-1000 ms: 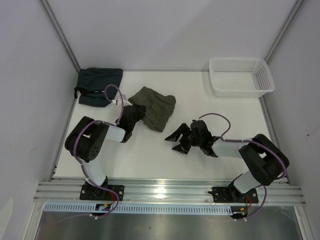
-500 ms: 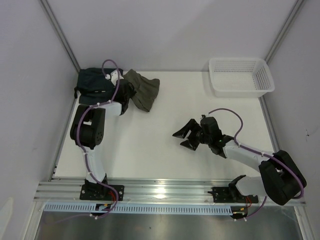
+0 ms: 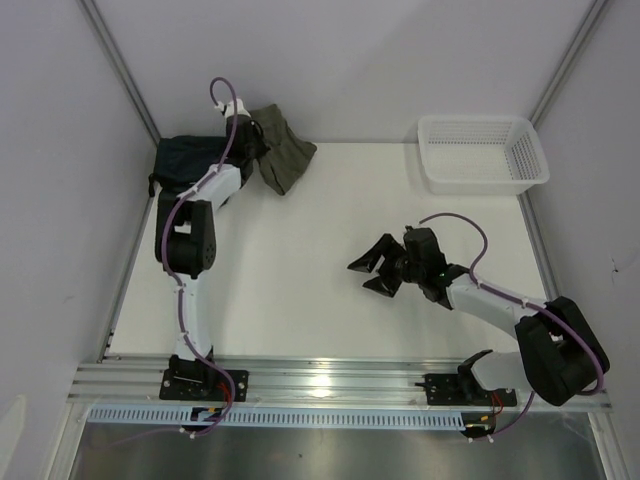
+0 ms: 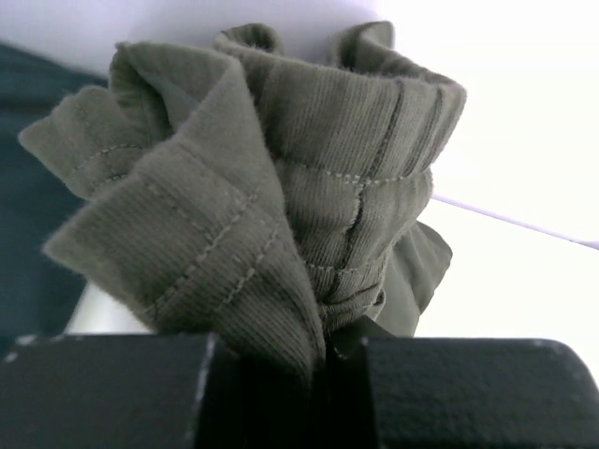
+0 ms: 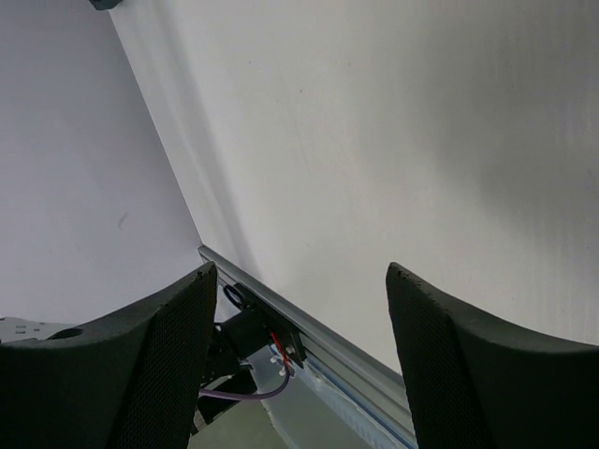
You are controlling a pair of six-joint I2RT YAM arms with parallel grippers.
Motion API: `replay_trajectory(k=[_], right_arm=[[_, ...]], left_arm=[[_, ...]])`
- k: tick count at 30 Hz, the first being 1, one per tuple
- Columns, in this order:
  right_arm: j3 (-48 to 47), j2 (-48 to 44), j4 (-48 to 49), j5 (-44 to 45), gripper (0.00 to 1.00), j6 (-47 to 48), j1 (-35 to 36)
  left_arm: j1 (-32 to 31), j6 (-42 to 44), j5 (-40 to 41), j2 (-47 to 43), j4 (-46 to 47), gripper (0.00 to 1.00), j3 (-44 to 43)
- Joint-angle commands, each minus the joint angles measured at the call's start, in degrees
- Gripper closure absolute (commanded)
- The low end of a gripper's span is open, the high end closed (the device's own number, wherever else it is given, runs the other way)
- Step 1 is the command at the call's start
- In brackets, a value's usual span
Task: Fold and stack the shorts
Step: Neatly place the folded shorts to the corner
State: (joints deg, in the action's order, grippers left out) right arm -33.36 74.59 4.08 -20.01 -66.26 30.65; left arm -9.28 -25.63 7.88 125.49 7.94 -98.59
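Observation:
The olive-green shorts (image 3: 285, 152) hang bunched at the back left of the table, lifted off the surface. My left gripper (image 3: 256, 148) is shut on them, with the arm stretched far back. In the left wrist view the ribbed cloth (image 4: 281, 178) fans up out of the shut left gripper (image 4: 342, 351). My right gripper (image 3: 376, 270) hovers right of the table's middle, open and holding nothing. In the right wrist view the right gripper (image 5: 299, 309) has bare table, the front rail and the left arm's black base between its fingers (image 5: 168, 346).
A dark navy folded garment (image 3: 190, 165) lies in the back left corner, just left of the held shorts, and shows as dark cloth (image 4: 28, 187) in the left wrist view. A white mesh basket (image 3: 483, 152) stands at the back right. Grey walls enclose the table.
My left arm has carried the shorts from the left middle of the table back and up to beside the dark garment. The right gripper shifted slightly right, still open.

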Motion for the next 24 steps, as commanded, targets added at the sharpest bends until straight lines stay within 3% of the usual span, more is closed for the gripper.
replay_trajectory(k=[1,9,14,18,24], right_arm=[[-3.20,1.96,0.40,-1.34,0.26,1.05,-0.24],[-7.32,7.15,-0.29,-3.89,0.27,1.39,-0.24],[-11.01,9.43,-0.83,-4.42,0.27,1.66,-0.24],[-12.69,10.93,-1.44,-4.95,0.27,1.48,0.72],[-13.83,12.07,-1.97,-5.04,0.27,1.48,0.99]], left_arm=[[2.33,4.62,-1.38,1.25,-5.74,1.00,-8.71],[8.04,2.51,-6.03,-0.86,-5.74,1.00,-7.49],[8.92,4.63,-1.11,-3.67,-7.24,1.00,-5.74],[14.10,0.94,-7.08,-2.71,-6.27,1.00,-5.38],[17.10,-1.70,-9.11,-1.39,-6.97,1.00,-9.07]])
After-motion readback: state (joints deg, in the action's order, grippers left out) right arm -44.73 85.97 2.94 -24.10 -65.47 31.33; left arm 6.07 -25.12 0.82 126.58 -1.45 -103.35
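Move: Off to the left hand's left by about 17 cm, some 2 cm nearer the base and 14 cm lower, lies the middle of the folded dark shorts. The held green shorts hang with their middle about 5 cm right of this hand, 3 cm ahead and 4 cm below; the table's far left corner is roughly 31 cm left and 7 cm ahead. The dark shorts lie about 36 cm ahead of the right hand and 40 cm to its left. Carrying the folded green shorts in its still-closed fingers, the left hand sweeps about 15 cm left, nearly level, until it is above the dark folded shorts, swinging some 10 degrees counter-clockwise on the way. The empty right hand, fingers still open, drifts 4 to 5 cm forward and left over bare table. ##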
